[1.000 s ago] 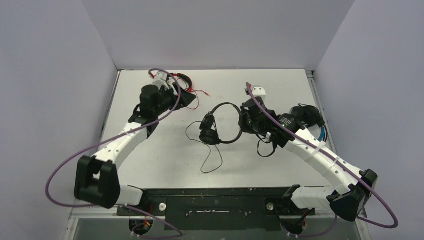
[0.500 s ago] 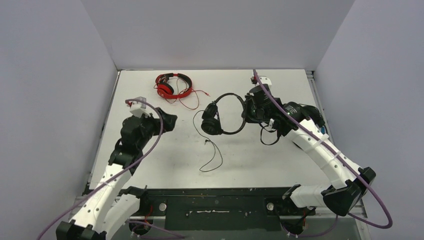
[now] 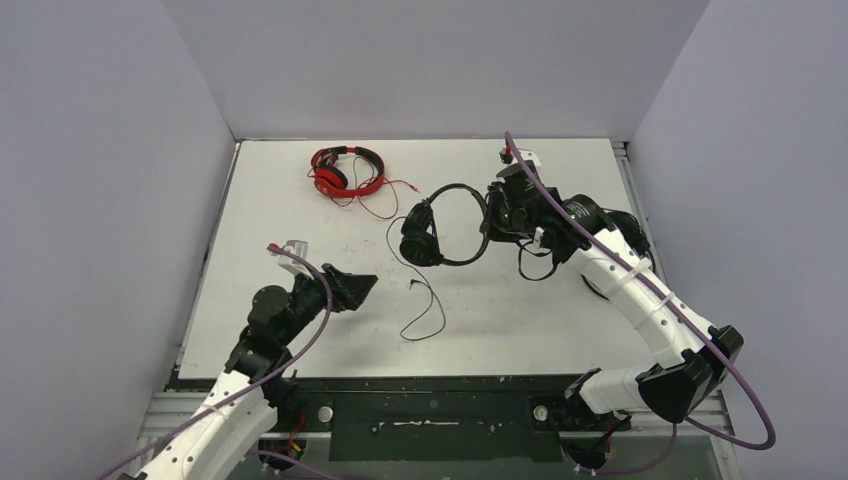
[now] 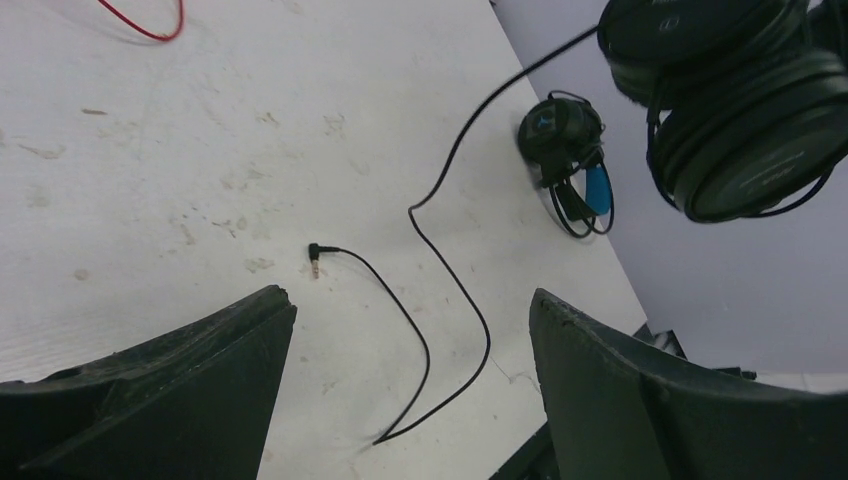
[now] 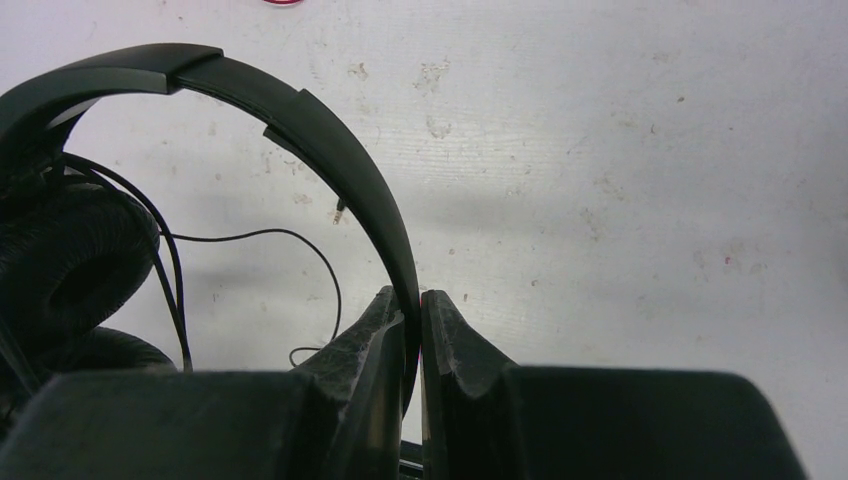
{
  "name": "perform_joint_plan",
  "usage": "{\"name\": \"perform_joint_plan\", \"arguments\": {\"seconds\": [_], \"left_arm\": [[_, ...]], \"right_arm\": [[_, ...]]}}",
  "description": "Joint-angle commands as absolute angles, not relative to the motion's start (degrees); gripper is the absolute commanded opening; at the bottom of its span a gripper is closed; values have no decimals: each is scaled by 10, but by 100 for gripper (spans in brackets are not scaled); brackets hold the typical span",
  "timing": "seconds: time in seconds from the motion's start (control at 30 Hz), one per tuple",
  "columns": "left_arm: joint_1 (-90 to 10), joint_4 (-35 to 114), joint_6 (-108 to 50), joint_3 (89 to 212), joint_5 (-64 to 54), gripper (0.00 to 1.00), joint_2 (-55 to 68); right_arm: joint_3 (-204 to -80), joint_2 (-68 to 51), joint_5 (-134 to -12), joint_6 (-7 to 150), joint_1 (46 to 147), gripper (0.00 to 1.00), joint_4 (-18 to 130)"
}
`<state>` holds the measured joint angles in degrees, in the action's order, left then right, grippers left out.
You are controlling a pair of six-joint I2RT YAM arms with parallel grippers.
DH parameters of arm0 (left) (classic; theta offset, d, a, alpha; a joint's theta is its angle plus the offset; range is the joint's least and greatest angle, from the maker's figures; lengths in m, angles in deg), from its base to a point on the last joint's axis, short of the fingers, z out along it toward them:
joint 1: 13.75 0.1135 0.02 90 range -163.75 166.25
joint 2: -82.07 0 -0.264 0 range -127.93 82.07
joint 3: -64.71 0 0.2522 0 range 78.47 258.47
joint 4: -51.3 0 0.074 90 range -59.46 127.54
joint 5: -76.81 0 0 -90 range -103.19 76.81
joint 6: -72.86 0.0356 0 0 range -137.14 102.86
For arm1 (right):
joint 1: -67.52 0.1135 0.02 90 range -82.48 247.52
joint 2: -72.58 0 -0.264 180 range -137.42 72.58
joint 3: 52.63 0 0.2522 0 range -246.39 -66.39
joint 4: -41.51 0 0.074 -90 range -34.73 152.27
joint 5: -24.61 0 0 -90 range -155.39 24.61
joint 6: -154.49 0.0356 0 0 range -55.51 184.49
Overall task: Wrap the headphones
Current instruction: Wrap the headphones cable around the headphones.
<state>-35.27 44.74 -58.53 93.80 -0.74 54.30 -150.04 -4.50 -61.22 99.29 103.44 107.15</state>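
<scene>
My right gripper (image 3: 490, 226) (image 5: 420, 298) is shut on the headband (image 5: 330, 140) of the all-black headphones (image 3: 443, 226), holding them above the table. Their ear cups (image 4: 740, 130) hang at the left, and the thin black cable (image 3: 425, 315) (image 4: 450, 270) trails down to the table, its plug (image 4: 315, 262) lying free. My left gripper (image 3: 358, 288) (image 4: 410, 298) hovers open and empty near the front left, pointing at that cable. The red headphones (image 3: 347, 170) lie at the back with their red cord (image 3: 385, 205) spread loose. The blue-banded headphones (image 4: 570, 150) lie at the right, mostly hidden behind my right arm in the top view.
The white table (image 3: 560, 320) is walled in at the back and both sides. A black rail (image 3: 430, 400) with the arm bases runs along the near edge. The table's right edge (image 4: 610, 260) shows close behind the blue-banded headphones.
My left arm has drawn back from the red headphones to the front left and its jaws have opened wider. The right gripper has carried the black headphones slightly towards the back.
</scene>
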Motion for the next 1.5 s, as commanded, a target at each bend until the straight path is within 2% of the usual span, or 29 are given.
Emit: {"name": "perform_joint_plan", "arguments": {"seconds": [0.0,0.23,0.5,0.73,0.93,1.0,1.13,1.2,1.47], "left_arm": [[-425,569,-583,927,-45,85,478],[-582,675,-531,945,-197,80,334],[-581,833,-508,940,-218,70,208],[-558,924,-487,964,-180,67,133],[-515,960,-485,1001,-133,46,81],[-499,961,-481,1015,-101,34,67],[-465,958,-474,1037,-54,15,59],[-449,937,-461,1051,-39,0,66],[-415,807,-403,1165,-18,0,70]], "right_arm": [[-1540,-47,-630,1008,1028,0,1054],[-1545,-40,-642,1014,1020,0,1057],[-1546,-32,-668,1017,1015,0,1058],[-1545,-24,-673,1020,1014,0,1060],[-1544,-20,-681,1025,1012,0,1060],[-1544,-20,-683,1026,1012,0,1060],[-1543,-20,-687,1024,1012,0,1063],[-1541,-20,-689,1022,1012,0,1066],[-1518,-17,-707,997,1016,0,1071]]}}
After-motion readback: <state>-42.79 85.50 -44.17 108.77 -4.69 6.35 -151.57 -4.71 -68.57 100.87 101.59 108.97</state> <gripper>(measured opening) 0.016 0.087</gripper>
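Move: The black headphones' cable, where it hangs just off the ear cups, is about 10 cm ahead of the left hand, 7 cm to its right and a little lower. The ear cups are some 8 cm ahead, 11 cm right and slightly higher; the plug lies on the table about 8 cm ahead, 8 cm right and 15 cm below. From the right hand, that cable stretch is roughly 18 cm left, 4 cm ahead and 8 cm lower. Rightward and down first, the left hand swings about 8 cm in under the level of the ear cups, then turns and reaches forward some 12 cm while climbing about 8 cm, the fingers tipping up. On the way they close fully and pinch the black cable beside the cups. The right hand keeps its grip on the headband, almost still. ##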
